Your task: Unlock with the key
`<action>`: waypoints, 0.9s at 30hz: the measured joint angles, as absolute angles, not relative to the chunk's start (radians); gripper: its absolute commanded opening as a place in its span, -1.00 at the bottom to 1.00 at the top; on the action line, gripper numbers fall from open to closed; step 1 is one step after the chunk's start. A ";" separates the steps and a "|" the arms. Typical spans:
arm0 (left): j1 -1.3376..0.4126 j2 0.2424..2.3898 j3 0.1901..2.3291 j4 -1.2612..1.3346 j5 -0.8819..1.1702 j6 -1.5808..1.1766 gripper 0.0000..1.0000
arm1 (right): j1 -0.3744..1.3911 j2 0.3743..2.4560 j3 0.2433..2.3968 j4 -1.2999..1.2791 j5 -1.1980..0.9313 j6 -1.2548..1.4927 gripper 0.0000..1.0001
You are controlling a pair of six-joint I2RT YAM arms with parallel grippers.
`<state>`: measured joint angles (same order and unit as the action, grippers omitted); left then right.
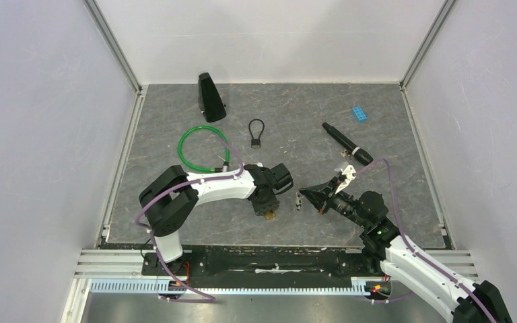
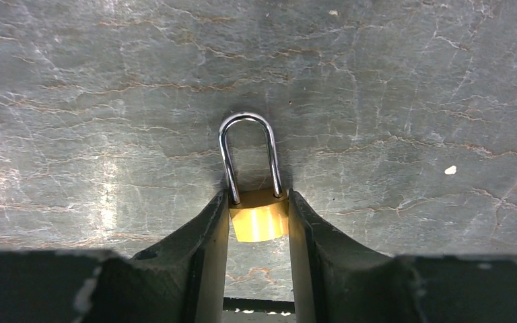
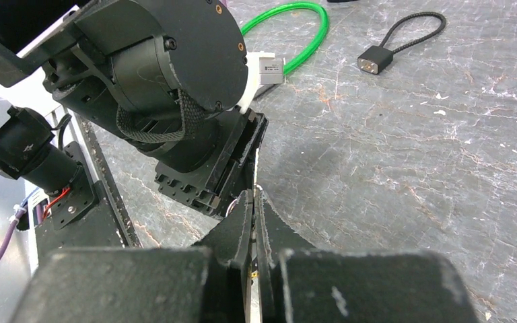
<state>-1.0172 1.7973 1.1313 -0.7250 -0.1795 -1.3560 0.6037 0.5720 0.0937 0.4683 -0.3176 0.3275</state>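
A small brass padlock [image 2: 259, 219] with a silver shackle [image 2: 248, 120] lies flat on the grey table. My left gripper [image 2: 258, 200] is shut on the padlock, one finger against each side of the brass body. From above, the padlock [image 1: 269, 214] shows as a brass spot under the left gripper [image 1: 267, 206]. My right gripper [image 1: 307, 196] is shut just to the right, pointing at the left one. A small metal key [image 1: 298, 200] sticks out of its tip. In the right wrist view the right gripper [image 3: 252, 196] is pressed shut and the key is almost hidden.
A green cable loop [image 1: 204, 149], a black cable lock [image 1: 256, 132] and a black wedge [image 1: 210, 98] lie behind the left arm. A black pen-like tool [image 1: 347, 144] and a blue brick [image 1: 359, 114] lie at the back right. The left wrist [image 3: 168, 67] looms close ahead of the right fingers.
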 measured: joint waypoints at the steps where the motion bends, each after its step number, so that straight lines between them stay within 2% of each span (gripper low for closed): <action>1: -1.017 1.797 1.131 -0.725 -0.180 -1.356 -0.74 | 0.604 0.571 0.093 0.473 -0.321 0.329 -1.00; 5: -1.014 1.792 1.130 -0.727 -0.187 -1.357 -0.95 | 0.603 0.573 0.085 0.498 -0.346 0.341 -1.00; 9: -0.983 1.748 1.106 -0.726 -0.205 -1.357 -0.95 | 0.603 0.597 0.083 0.526 -0.376 0.366 -1.00; 17: -0.880 1.531 1.053 -0.669 -0.230 -1.357 -0.95 | 0.606 0.701 0.080 0.635 -0.444 0.450 -1.00; 27: -0.870 1.389 0.991 -0.591 -0.233 -1.358 -0.95 | 0.707 0.861 0.093 0.744 -0.458 0.507 -1.00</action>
<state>-0.8703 1.3891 0.9909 -0.5911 -0.2325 -1.3579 0.7071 0.8608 0.0929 0.7441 -0.4580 0.5068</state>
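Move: The left hand already has the padlock's brass body pinched on the table; the key it is to meet, held in the right fingers, is about 8 cm to the right, 3 cm ahead and some 14 cm higher. The green cable lock's metal end lies about 14 cm ahead and 14 cm left of that hand, at table level. From the right hand, the padlock is about 9 cm left, 3 cm back and 15 cm below; the key ring hangs 4 cm beneath, 1 cm left, level fore and aft. After a brief pause the left hand keeps its pinch on the padlock and lifts it about 10 cm off the table towards the key's height, at first also forward and a little left, tilting the wrist so its fingertips swing out forward and to the right. The right hand, still shut on the key, closes in by moving about 5 cm left and nearly as far back, sinking slightly and turning some 15 degrees counter-clockwise. ##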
